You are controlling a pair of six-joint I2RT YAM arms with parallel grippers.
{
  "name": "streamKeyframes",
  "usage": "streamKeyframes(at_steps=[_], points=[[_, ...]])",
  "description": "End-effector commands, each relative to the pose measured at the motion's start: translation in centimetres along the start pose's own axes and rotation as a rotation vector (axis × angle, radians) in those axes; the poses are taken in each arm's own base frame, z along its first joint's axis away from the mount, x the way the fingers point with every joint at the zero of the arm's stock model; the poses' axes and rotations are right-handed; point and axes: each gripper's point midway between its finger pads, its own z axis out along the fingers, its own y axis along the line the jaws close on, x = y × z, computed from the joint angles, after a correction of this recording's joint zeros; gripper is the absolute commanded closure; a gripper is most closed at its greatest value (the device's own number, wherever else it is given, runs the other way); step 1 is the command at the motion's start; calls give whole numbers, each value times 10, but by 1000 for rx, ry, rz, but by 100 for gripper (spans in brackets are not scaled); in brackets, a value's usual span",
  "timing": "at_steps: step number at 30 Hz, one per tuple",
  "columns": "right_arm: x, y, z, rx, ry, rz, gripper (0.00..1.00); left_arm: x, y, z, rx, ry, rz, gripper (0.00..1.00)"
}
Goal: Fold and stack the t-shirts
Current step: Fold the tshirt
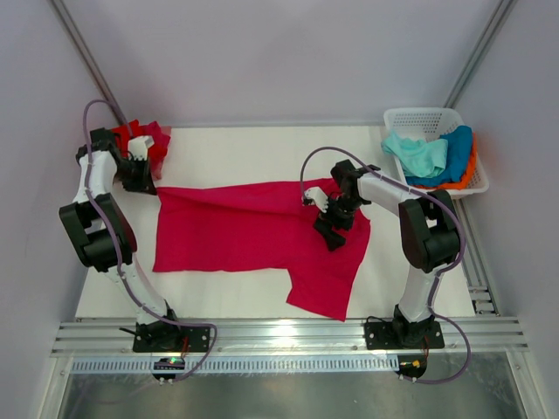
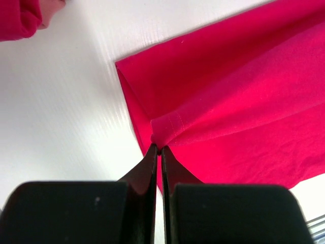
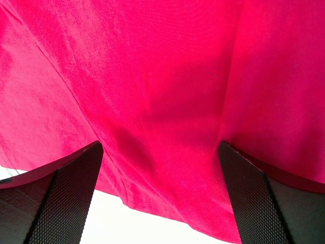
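A crimson-pink t-shirt (image 1: pixel 244 231) lies spread across the middle of the white table, with one sleeve trailing toward the near edge. My left gripper (image 1: pixel 147 182) is at the shirt's far left corner. In the left wrist view it (image 2: pixel 158 148) is shut on a pinched fold of the hem of this shirt (image 2: pixel 228 101). My right gripper (image 1: pixel 330 231) hovers over the shirt's right part. Seen from the right wrist, it (image 3: pixel 160 147) stands wide open above the cloth (image 3: pixel 152 76), holding nothing. A red t-shirt (image 1: pixel 150 140) lies bunched at the far left corner.
A white lattice basket (image 1: pixel 437 115) stands at the far right and holds mint-green (image 1: pixel 417 155), blue (image 1: pixel 454 150) and orange (image 1: pixel 472 166) t-shirts. Bare white table (image 1: pixel 236 157) shows behind the spread shirt. Grey walls close in the back and sides.
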Motion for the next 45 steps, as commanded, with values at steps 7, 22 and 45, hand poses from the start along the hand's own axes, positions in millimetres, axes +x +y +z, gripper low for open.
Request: streamKeyframes(at_steps=[7, 22, 45], points=[[14, -14, 8, 40, 63, 29, 1, -20, 30, -21, -145, -54, 58, 100], [-23, -31, -20, 173, -77, 45, 1, -15, 11, -14, -4, -84, -3, 100], [-146, -33, -10, 402, -128, -136, 1, -2, -6, 1, 99, -46, -43, 100]])
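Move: The middle of the pink t-shirt's far edge lies some 15 cm ahead of the right hand and 15 cm to its left, about level with its fingertips. The loose sleeve is about 16 cm back and 2 cm left of this hand; the corner held by the left hand is 14 cm ahead and 43 cm left. From the left hand, that far edge's middle is about 28 cm right, level fore and aft, 9 cm below. Fingers open, the right hand sweeps about 9 cm forward, then left, rising off the t-shirt; left keeps its pinch. ##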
